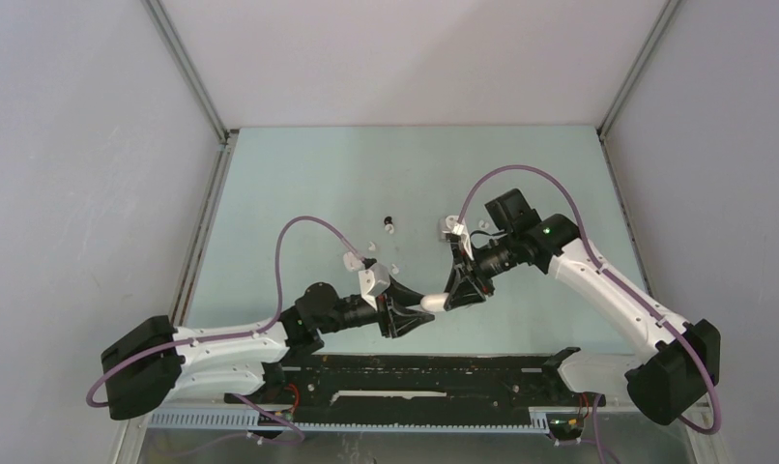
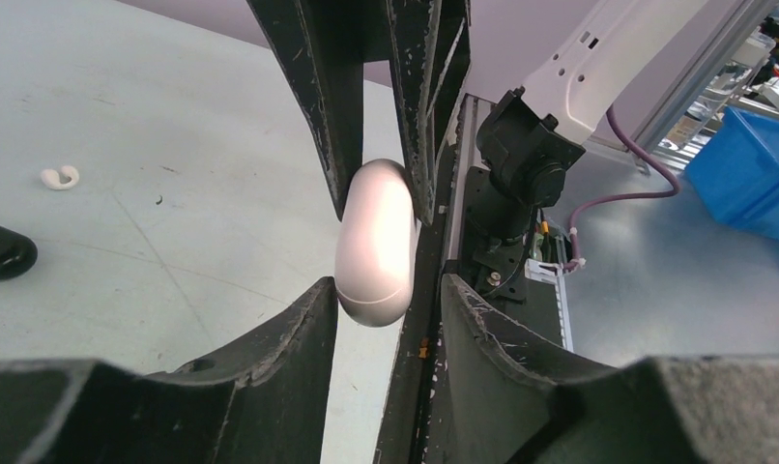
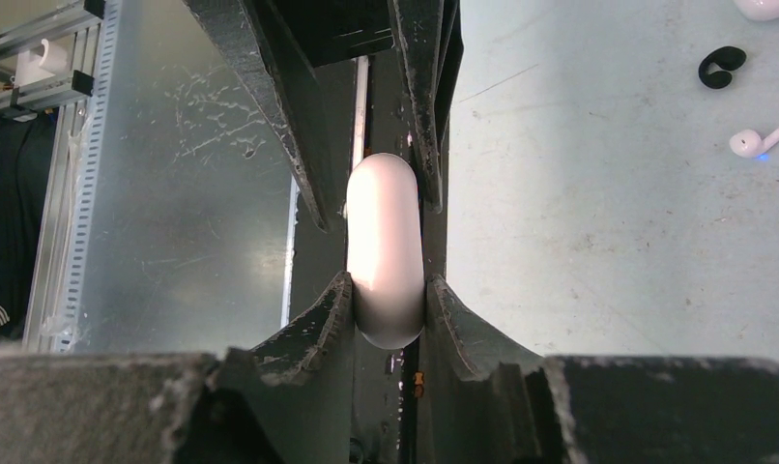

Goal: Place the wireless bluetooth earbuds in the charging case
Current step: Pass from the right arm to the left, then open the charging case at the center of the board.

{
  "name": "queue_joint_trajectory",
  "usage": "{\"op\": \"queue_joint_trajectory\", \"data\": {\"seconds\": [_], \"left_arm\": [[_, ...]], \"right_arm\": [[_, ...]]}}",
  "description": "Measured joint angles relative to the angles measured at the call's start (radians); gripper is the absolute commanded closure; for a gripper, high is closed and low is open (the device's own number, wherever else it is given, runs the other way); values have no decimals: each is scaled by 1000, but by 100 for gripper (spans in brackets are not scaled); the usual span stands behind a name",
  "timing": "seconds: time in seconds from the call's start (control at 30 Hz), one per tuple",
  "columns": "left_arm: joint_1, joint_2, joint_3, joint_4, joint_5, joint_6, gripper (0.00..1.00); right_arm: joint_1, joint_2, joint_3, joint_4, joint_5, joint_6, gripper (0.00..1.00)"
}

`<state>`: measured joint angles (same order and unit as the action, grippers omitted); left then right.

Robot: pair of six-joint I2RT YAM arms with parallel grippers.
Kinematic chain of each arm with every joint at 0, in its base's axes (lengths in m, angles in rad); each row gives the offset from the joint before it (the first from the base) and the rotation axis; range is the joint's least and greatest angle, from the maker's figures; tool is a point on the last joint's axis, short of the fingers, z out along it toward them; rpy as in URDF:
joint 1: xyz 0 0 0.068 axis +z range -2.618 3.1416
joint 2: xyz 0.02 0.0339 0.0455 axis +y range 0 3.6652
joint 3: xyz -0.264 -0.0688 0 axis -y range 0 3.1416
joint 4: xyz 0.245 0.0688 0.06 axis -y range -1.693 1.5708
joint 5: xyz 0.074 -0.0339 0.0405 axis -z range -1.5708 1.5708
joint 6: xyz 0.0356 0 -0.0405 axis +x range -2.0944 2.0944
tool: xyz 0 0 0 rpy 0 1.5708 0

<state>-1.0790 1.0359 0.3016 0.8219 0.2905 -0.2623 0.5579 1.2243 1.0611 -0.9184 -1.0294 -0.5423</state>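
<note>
A closed white pebble-shaped charging case (image 1: pixel 427 302) hangs above the table between my two grippers, which face each other tip to tip. My right gripper (image 3: pixel 388 282) is shut on the case (image 3: pixel 386 251), with both pads pressed against its sides. My left gripper (image 2: pixel 388 290) stands open around the case (image 2: pixel 374 246), with a gap at its right finger. One white earbud (image 3: pixel 756 142) and a black one (image 3: pixel 721 66) lie on the table in the right wrist view. Another white earbud (image 2: pixel 60 177) shows in the left wrist view. A small black earbud (image 1: pixel 389 226) lies farther back.
A black oval case (image 2: pixel 4 253) lies at the left edge of the left wrist view. Small white pieces (image 1: pixel 348 259) and a white object (image 1: pixel 444 227) lie on the pale green table behind the grippers. A black rail (image 1: pixel 415 372) runs along the near edge.
</note>
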Motion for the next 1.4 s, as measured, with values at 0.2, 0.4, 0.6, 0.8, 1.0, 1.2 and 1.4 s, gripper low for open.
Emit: {"op": "queue_joint_trajectory", "data": {"seconds": [0.2, 0.4, 0.6, 0.8, 1.0, 1.2, 1.4], "left_arm": [[0, 13, 0, 4, 0, -3, 50], [0, 19, 0, 6, 0, -8, 63], [0, 28, 0, 11, 3, -16, 87], [0, 41, 0, 24, 5, -16, 100], [0, 44, 0, 29, 12, 9, 100], [0, 44, 0, 25, 8, 24, 100], [-2, 44, -1, 32, 13, 27, 100]], "right_arm": [[-6, -4, 0, 0, -8, 0, 94], [-6, -4, 0, 0, -13, 0, 93], [-6, -4, 0, -2, -11, -2, 86], [-4, -3, 0, -6, -3, 1, 54], [-24, 14, 0, 14, -27, 60, 46], [-95, 64, 1, 40, -80, 142, 46], [-155, 95, 19, 63, -138, 193, 46]]}}
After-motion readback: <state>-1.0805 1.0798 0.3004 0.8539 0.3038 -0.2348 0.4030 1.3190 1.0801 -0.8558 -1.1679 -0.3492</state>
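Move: The white charging case, held shut in the right fingers, has its middle about 2 cm left of the right hand, 1 cm back and 1 cm lower; from the left hand it is about 2 cm right, 1 cm ahead and level, with its near end already between the open left fingers. On the table about 20 cm below lie a white earbud, roughly 14 cm ahead and 6 cm left of the left hand, and the black case, some 22 cm ahead and 2 cm right of the right hand. The white case changes hands in mid-air: the left hand sinks barely 1 cm and closes its fingers, pinching the case's left end while the right keeps its grip. Only then do the right fingers open and let go; the right hand draws forward about 3 cm, away from the left hand, rolling its forward side down and turning slightly clockwise, some 15 degrees in all, with a fingertip ending close by the lid. ##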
